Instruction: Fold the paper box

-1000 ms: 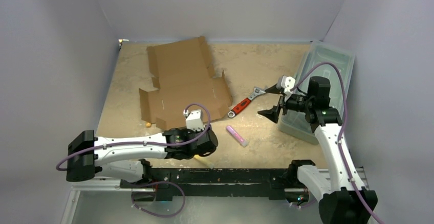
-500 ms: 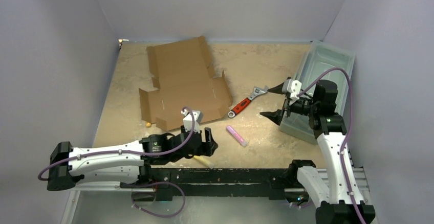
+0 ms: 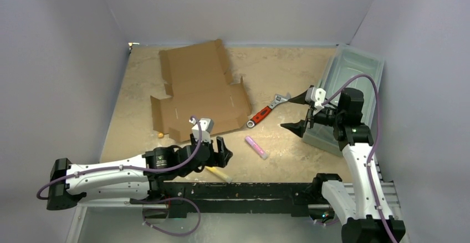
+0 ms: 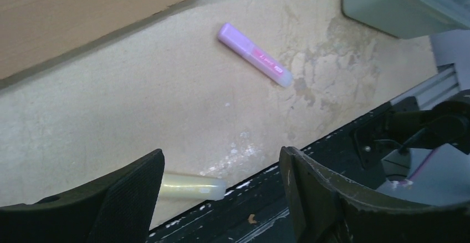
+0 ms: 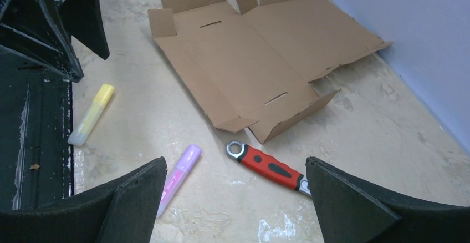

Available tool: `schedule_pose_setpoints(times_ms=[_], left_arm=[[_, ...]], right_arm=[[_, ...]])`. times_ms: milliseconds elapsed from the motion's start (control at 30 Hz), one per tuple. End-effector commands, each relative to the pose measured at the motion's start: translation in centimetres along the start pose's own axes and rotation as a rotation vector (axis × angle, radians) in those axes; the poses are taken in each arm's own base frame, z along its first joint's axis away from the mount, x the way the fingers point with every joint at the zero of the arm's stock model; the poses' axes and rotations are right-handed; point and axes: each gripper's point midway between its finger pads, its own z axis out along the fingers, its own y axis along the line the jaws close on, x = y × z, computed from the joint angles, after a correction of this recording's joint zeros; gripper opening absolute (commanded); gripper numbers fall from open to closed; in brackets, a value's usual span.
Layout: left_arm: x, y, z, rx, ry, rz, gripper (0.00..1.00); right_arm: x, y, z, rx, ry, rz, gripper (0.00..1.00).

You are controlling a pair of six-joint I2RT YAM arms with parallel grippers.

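The paper box (image 3: 199, 90) lies unfolded and flat at the back left of the table, with a few short flaps standing up along its edges. It also fills the top of the right wrist view (image 5: 260, 54) and a corner of the left wrist view (image 4: 83, 10). My left gripper (image 3: 220, 150) hovers low at the near edge, just in front of the box's near flap. Its jaws are open (image 4: 221, 165) with nothing between them. My right gripper (image 3: 292, 111) hangs open above the table right of the wrench, aimed toward the box (image 5: 235, 168), and it holds nothing.
A red-handled wrench (image 3: 267, 110) lies just right of the box. A purple marker (image 3: 256, 147) lies nearer the front. A yellow marker (image 3: 219, 172) lies at the table's front edge under my left gripper. A translucent grey-green bin (image 3: 346, 96) stands at the right wall.
My left gripper has risen a little in place and its jaws have spread wider. My right gripper rose slightly, then held still, open throughout.
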Motion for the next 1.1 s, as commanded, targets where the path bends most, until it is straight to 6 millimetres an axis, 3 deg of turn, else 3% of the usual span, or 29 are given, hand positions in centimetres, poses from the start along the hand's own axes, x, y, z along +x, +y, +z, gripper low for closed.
schedule_pose_setpoints(times_ms=[0, 100, 233, 333, 500, 633, 833, 967, 1067], left_arm=[[-0.8, 1.8, -0.5, -0.093, -0.022, 0.077, 0.76], [-2.4, 2.3, -0.8, -0.136, -0.075, 0.15, 0.79], [-8.0, 1.3, -1.8, -0.178, -0.229, 0.369, 0.93], [-10.8, 0.7, -2.1, -0.186, -0.264, 0.494, 0.99], [-12.3, 3.4, 1.0, -0.2, -0.145, 0.599, 0.99], [-12.3, 6.0, 3.6, -0.256, -0.036, 0.709, 0.99], [-12.7, 7.5, 6.8, -0.299, -0.026, 0.806, 0.99], [-13.5, 8.2, 5.6, -0.328, -0.058, 0.749, 0.98], [-14.1, 7.1, 3.9, -0.26, -0.131, 0.727, 0.99]], right_arm=[[-0.3, -0.7, -0.1, 0.035, -0.01, 0.002, 0.99], [0.0, -0.9, -0.1, 0.039, -0.004, 0.014, 0.99], [0.5, -1.2, 0.1, 0.033, 0.009, 0.048, 0.99], [0.3, -1.1, 0.1, 0.033, 0.007, 0.052, 0.99], [0.6, -2.1, 0.9, 0.065, 0.023, 0.089, 0.99], [1.7, -2.4, 4.8, 0.052, 0.19, 0.087, 0.97], [8.6, -1.3, 9.8, -0.08, 0.449, 0.053, 0.96], [12.7, -0.8, 11.4, -0.15, 0.562, -0.187, 0.97], [14.4, 1.5, 11.5, -0.427, 0.513, -0.453, 0.99]])
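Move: The paper box lies flat and unfolded, its middle about 26 cm ahead of the left hand, 9 cm to its left and 15 cm below; from the right hand it is some 16 cm ahead, 30 cm left and 25 cm below. The pink highlighter is roughly 6 cm ahead and 11 cm right of the left hand, the yellow one 4 cm back and 2 cm left of it. From the right hand, the wrench lies about 9 cm ahead and 6 cm left. The paper box is approached from both sides: the left hand swings forward about 14 cm and some 6 cm left over its near part, arching up and back down, rolling left side up some 45 degrees and opening fully. The right hand, slow at first, then drops about 15 cm while going left and a little forward towards the box's near right corner, fingers wide and tipping down. ##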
